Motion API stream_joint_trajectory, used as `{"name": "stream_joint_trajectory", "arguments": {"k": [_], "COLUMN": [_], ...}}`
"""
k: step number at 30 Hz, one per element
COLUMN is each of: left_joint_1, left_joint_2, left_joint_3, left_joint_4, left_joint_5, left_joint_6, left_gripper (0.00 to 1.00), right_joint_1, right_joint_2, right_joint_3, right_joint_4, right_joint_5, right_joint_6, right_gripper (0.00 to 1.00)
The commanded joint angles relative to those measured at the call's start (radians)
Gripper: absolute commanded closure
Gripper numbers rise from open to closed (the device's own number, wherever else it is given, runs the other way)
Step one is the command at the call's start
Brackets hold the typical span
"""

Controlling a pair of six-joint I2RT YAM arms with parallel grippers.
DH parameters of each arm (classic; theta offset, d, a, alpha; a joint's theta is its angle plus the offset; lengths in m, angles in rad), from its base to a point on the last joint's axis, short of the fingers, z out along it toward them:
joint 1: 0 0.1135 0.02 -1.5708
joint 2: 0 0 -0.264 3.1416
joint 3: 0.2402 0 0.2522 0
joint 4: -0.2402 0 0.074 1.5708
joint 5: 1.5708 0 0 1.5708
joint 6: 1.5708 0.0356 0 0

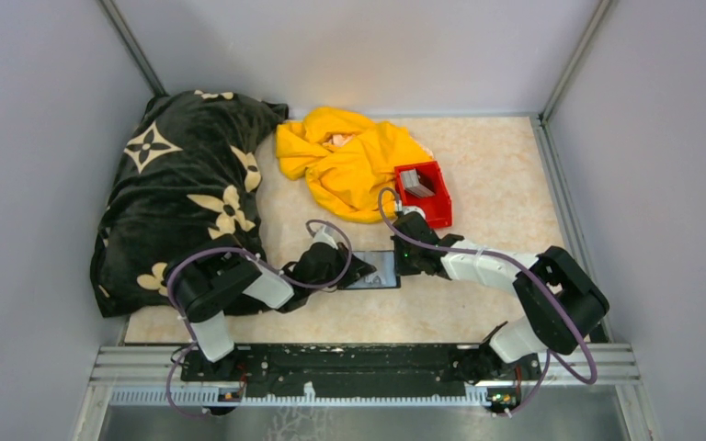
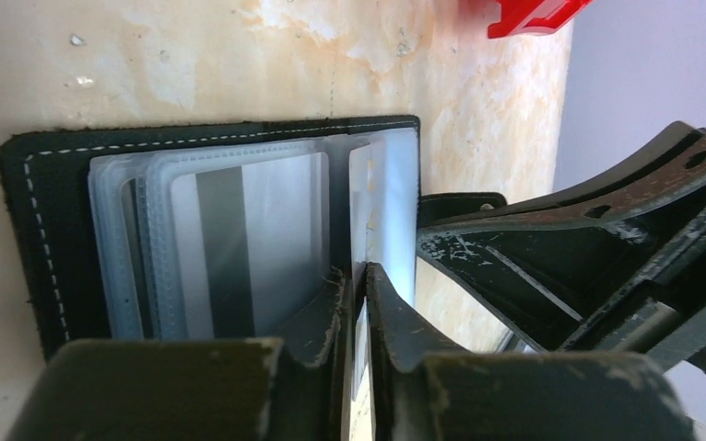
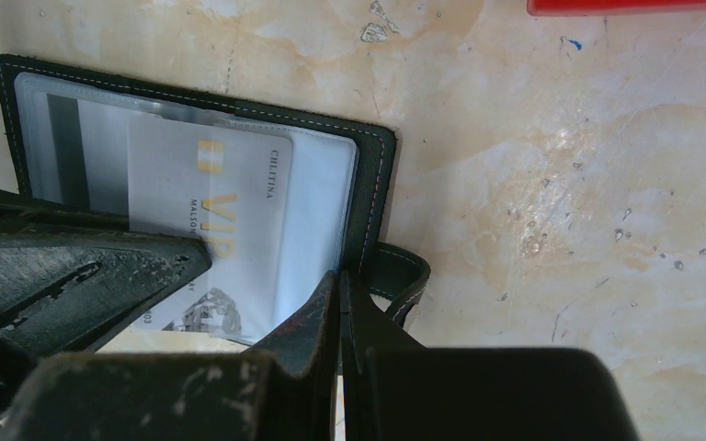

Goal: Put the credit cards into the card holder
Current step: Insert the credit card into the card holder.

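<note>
The black card holder (image 1: 381,269) lies open on the table between both grippers, its clear sleeves facing up. In the right wrist view a silver credit card (image 3: 239,220) with gold lettering sits partway in a sleeve of the card holder (image 3: 377,175), its near end sticking out. My left gripper (image 2: 358,271) is pinched on that card's (image 2: 360,202) thin edge. A striped card (image 2: 230,239) sits in another sleeve. My right gripper (image 3: 340,276) is shut on the holder's stitched edge beside the snap tab (image 3: 404,276). More grey cards (image 1: 415,182) lie in the red bin.
The red bin (image 1: 437,197) stands just behind the right gripper. A yellow cloth (image 1: 349,161) lies behind the holder and a dark flowered blanket (image 1: 184,184) fills the left side. Grey walls close in the table on three sides.
</note>
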Motion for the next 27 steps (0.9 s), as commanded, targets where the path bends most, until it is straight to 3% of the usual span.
{"name": "stream_joint_trajectory", "arguments": {"k": [1,5,11,19,27], "left_joint_1": [-0.020,-0.041,-0.053,-0.053,-0.053], "left_joint_2": [0.024,-0.030,-0.133,-0.179,-0.176], "left_joint_3": [0.015,0.036,0.064,0.143,0.179], "left_joint_4": [-0.119,-0.258,-0.460,-0.642,-0.678], "left_joint_5": [0.020,-0.015,-0.109,-0.178,-0.194], "left_joint_6": [0.032,0.055,0.091,0.141,0.158], "left_gripper": [0.80,0.60,0.47,0.46,0.48], "right_joint_1": [0.015,0.016,0.016,0.015,0.015], "right_joint_2": [0.036,0.036,0.039,0.037,0.028], "right_joint_3": [0.006,0.007,0.008,0.014,0.018], "right_joint_4": [0.025,0.024,0.027,0.021,0.011], "right_joint_5": [0.013,0.013,0.010,0.009,0.015], "right_joint_6": [0.005,0.005,0.003,-0.001,-0.005], "right_gripper": [1.00,1.00,1.00,1.00,1.00]}}
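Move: The credit card sits at the left fingertips, its middle about 1 cm ahead, 1 cm to the right and 1 cm below; the clear pocket on the holder's right half is some 3 cm to the right, 1 cm ahead and 1 cm below. The red box stands about 16 cm ahead and 10 cm right, roughly 1 cm higher. From the right hand, the card's middle lies about 5 cm left and 1 cm ahead, at its height. The left hand lets go of the card over the pocket, its fingers spreading from almost shut to about half open while it draws back and up by about 1 cm each, then comes forward again and about 1.5 cm left, staying low over the card as it rolls some 15 degrees, its left side rising. The right hand, fingers shut, keeps its tips on the holder's right edge and near the end nudges it about half a centimetre left and forward. ##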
